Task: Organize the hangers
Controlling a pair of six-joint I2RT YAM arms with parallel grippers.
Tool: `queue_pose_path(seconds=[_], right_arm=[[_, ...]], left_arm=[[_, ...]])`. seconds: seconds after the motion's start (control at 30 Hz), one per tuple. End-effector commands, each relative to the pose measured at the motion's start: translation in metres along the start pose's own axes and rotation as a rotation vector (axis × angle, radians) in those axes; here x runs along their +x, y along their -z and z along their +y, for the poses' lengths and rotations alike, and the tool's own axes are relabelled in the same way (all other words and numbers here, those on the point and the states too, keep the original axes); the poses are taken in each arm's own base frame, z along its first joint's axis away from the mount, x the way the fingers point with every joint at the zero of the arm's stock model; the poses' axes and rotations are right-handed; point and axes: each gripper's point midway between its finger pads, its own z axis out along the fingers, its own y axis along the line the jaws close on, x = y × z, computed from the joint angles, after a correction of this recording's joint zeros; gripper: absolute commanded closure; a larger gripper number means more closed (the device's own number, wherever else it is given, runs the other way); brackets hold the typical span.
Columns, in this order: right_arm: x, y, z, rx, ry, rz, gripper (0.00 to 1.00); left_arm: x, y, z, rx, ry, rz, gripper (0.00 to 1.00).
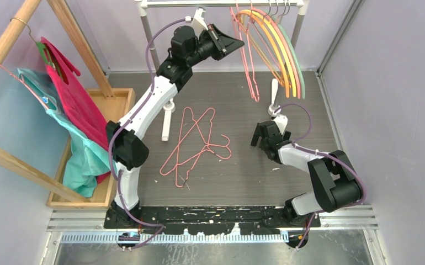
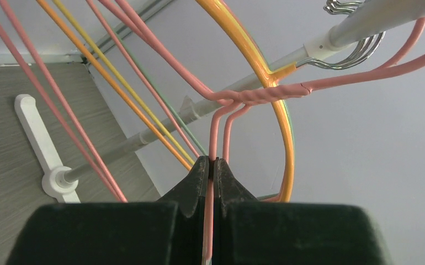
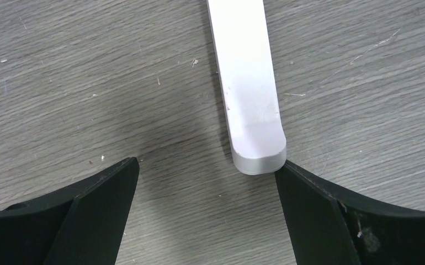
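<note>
My left gripper [image 1: 238, 43] is raised up by the white rail [image 1: 221, 3] and is shut on a pink wire hanger [image 2: 216, 138], pinching its wire below the twisted neck; its hook reaches toward the rail [image 2: 365, 22]. Orange, yellow, pink and grey-green hangers [image 1: 279, 49] hang on the rail beside it. Two or three pink wire hangers [image 1: 196, 143] lie in a heap on the floor. My right gripper [image 1: 263, 138] is open and empty, low over the floor right of the heap, by the rack's white foot [image 3: 249, 105].
A wooden rack [image 1: 11, 33] at the left carries hangers draped with magenta and teal garments [image 1: 72, 116] over a wooden tray [image 1: 119, 102]. The white rack's other foot [image 1: 167, 118] lies left of the heap. Grey walls close in behind and at the right.
</note>
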Motion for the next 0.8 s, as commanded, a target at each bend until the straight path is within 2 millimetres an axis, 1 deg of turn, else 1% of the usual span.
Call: queue_pose_path(seconds=[0.0, 0.07, 0.13, 0.17, 0.23, 0.3, 0.33, 0.37, 0.4, 0.5, 0.57, 0.63, 0.7, 0.77], right_arm=[[-0.021, -0.001, 0.009, -0.019, -0.027, -0.059, 0.00], [-0.021, 0.000, 0.009, -0.020, -0.029, -0.060, 0.00], [-0.022, 0.001, 0.009, -0.022, -0.029, -0.064, 0.00], [-0.022, 0.001, 0.009, -0.022, -0.030, -0.065, 0.00], [-0.022, 0.001, 0.009, -0.026, -0.031, -0.065, 0.00], [-0.021, 0.001, 0.010, -0.028, -0.029, -0.061, 0.00], [-0.021, 0.001, 0.010, -0.029, -0.029, -0.059, 0.00], [-0.020, 0.001, 0.010, -0.030, -0.029, -0.058, 0.00], [-0.020, 0.001, 0.010, -0.031, -0.029, -0.057, 0.00], [-0.020, 0.001, 0.012, -0.037, -0.028, -0.054, 0.00], [-0.020, 0.001, 0.012, -0.041, -0.029, -0.053, 0.00], [-0.019, 0.001, 0.013, -0.044, -0.029, -0.051, 0.00], [-0.019, 0.000, 0.013, -0.046, -0.029, -0.048, 0.00], [-0.018, 0.000, 0.013, -0.045, -0.029, -0.047, 0.00]], left_arm=[[0.020, 0.002, -0.005, 0.009, -0.043, 0.114, 0.98], [0.018, 0.008, -0.008, -0.002, -0.083, 0.107, 0.81], [0.015, 0.016, -0.010, -0.004, -0.127, 0.100, 0.71], [0.012, 0.021, -0.012, -0.001, -0.150, 0.094, 0.64], [0.008, 0.032, -0.016, 0.006, -0.209, 0.085, 0.43], [0.005, 0.044, -0.023, 0.020, -0.250, 0.081, 0.28], [0.003, 0.051, -0.024, 0.026, -0.271, 0.079, 0.11], [0.001, 0.059, -0.027, 0.039, -0.296, 0.076, 0.00], [-0.002, 0.067, -0.032, 0.060, -0.314, 0.065, 0.02], [-0.007, 0.092, -0.033, 0.097, -0.350, 0.042, 0.02], [-0.008, 0.113, -0.028, 0.109, -0.370, 0.027, 0.02], [-0.013, 0.131, -0.023, 0.106, -0.398, -0.002, 0.02], [-0.009, 0.144, -0.012, 0.068, -0.458, 0.006, 0.02], [0.001, 0.154, 0.016, -0.048, -0.517, 0.050, 0.02]])
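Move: The left hand has a pink hanger in its shut fingers just below the neck; the hanger's middle is level sideways, some 3 cm ahead and 8 cm lower. The rail crosses about 9 cm ahead of this hand and 9 cm above it. Also from it, the orange hanger hangs roughly 7 cm right, 3 cm ahead and 7 cm lower, the green one about 14 cm right, 3 cm ahead and 8 cm lower. From the right hand, the held hanger lies about 13 cm left, 16 cm ahead and 35 cm up. The left hand, already up against the hangers gathered towards the rail's right end, opens its fingers wide and lets go of the pink hanger's wire while sinking about 6 cm. It then pulls away from the rail and hangers, mostly to the left by some 11 cm and back towards its base, climbing a little again, fingers staying wide and the wrist rolled slightly. ##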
